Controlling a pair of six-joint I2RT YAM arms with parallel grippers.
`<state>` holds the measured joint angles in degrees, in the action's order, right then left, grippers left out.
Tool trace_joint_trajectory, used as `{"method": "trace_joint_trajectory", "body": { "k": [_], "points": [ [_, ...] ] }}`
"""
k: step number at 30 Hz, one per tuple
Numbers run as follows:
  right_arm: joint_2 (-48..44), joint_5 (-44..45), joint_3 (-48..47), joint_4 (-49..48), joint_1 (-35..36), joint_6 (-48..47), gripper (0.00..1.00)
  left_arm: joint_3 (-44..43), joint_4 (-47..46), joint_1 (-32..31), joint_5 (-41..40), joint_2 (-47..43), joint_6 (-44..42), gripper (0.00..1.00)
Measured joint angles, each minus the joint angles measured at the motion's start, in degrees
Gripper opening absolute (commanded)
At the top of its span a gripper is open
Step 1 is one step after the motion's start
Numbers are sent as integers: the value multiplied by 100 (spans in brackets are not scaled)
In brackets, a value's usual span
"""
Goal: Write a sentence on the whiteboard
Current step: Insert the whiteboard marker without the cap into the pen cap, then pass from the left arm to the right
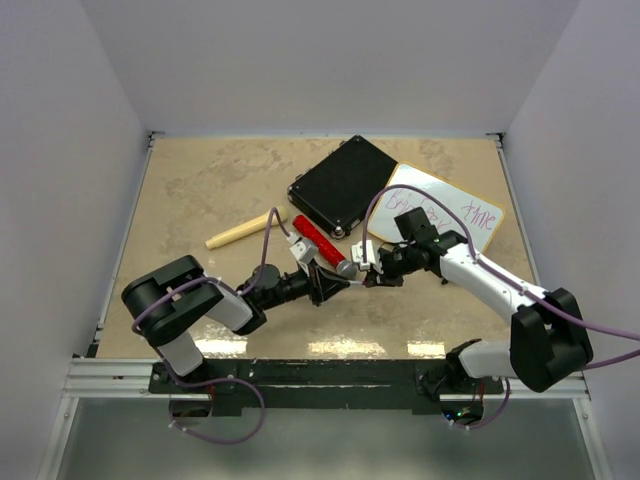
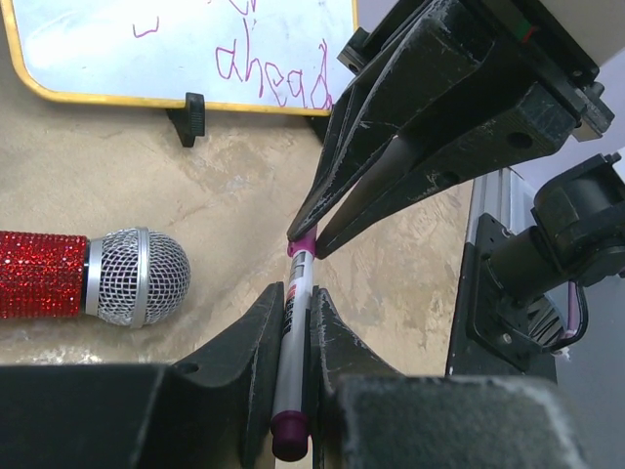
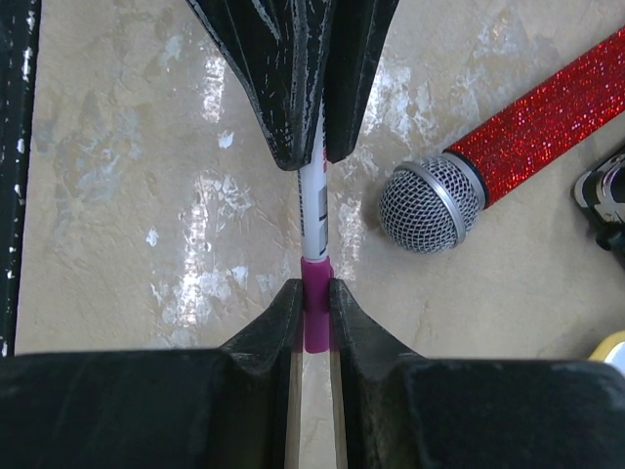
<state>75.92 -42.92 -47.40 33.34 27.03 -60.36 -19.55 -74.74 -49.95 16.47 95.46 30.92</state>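
Note:
The whiteboard [image 1: 428, 186] lies at the back right, tilted, with a purple sentence [image 1: 445, 212] scrawled across it. In the left wrist view the whiteboard's [image 2: 88, 44] yellow-rimmed near edge shows the word "ahead" of the sentence [image 2: 273, 73]. A white marker [image 1: 357, 277] with a magenta cap hangs level between the two arms, well above the table. My left gripper [image 2: 297, 293] is shut on the marker's barrel [image 2: 295, 342]. My right gripper [image 3: 314, 285] is shut on the magenta cap [image 3: 315, 303], facing the left one tip to tip.
A red glitter microphone [image 1: 320, 243] with a mesh head lies just behind the grippers. A black case [image 1: 343, 183] sits next to the whiteboard's left end. A wooden stick [image 1: 245, 230] lies to the left. A black clip foot [image 2: 190, 112] holds the board's edge.

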Motion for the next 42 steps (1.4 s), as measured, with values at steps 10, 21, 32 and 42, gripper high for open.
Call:
{"method": "trace_joint_trajectory", "body": {
  "k": [10,21,32,42],
  "points": [
    [203,116,0,-245,26,376,25,-24,-57,-46,-210,243,-4,0],
    [203,-13,-2,-601,146,584,47,382,68,114,-203,345,-4,0],
    [542,11,0,-549,149,184,62,608,72,227,-153,188,11,0],
    [702,155,7,-612,262,131,62,632,74,227,-74,-33,208,0]
  ]
}}
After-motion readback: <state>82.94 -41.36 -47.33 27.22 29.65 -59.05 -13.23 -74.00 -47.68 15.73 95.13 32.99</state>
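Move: The left hand holds the marker pointing right, already joined to the cap; the cap is about 6 cm to that hand's right, level with it. The right fingers are shut on the cap, which sits right at their hand point. From the left hand the microphone's head is roughly 8 cm ahead, 2 cm right and 8 cm lower. From the right hand that head is some 7 cm ahead, 5 cm left and 7 cm lower, and the whiteboard about 26 cm ahead and 19 cm right. The right fingers let go of the cap, opening from nearly shut to about two thirds, after both hands give a last small squeeze together. Still gripping the marker, the left hand sinks over 5 cm and draws some 3 cm left, its fingertips dipping slightly, then rises about 2 cm; the open right hand shifts slightly left, then sinks nearly 3 cm. ##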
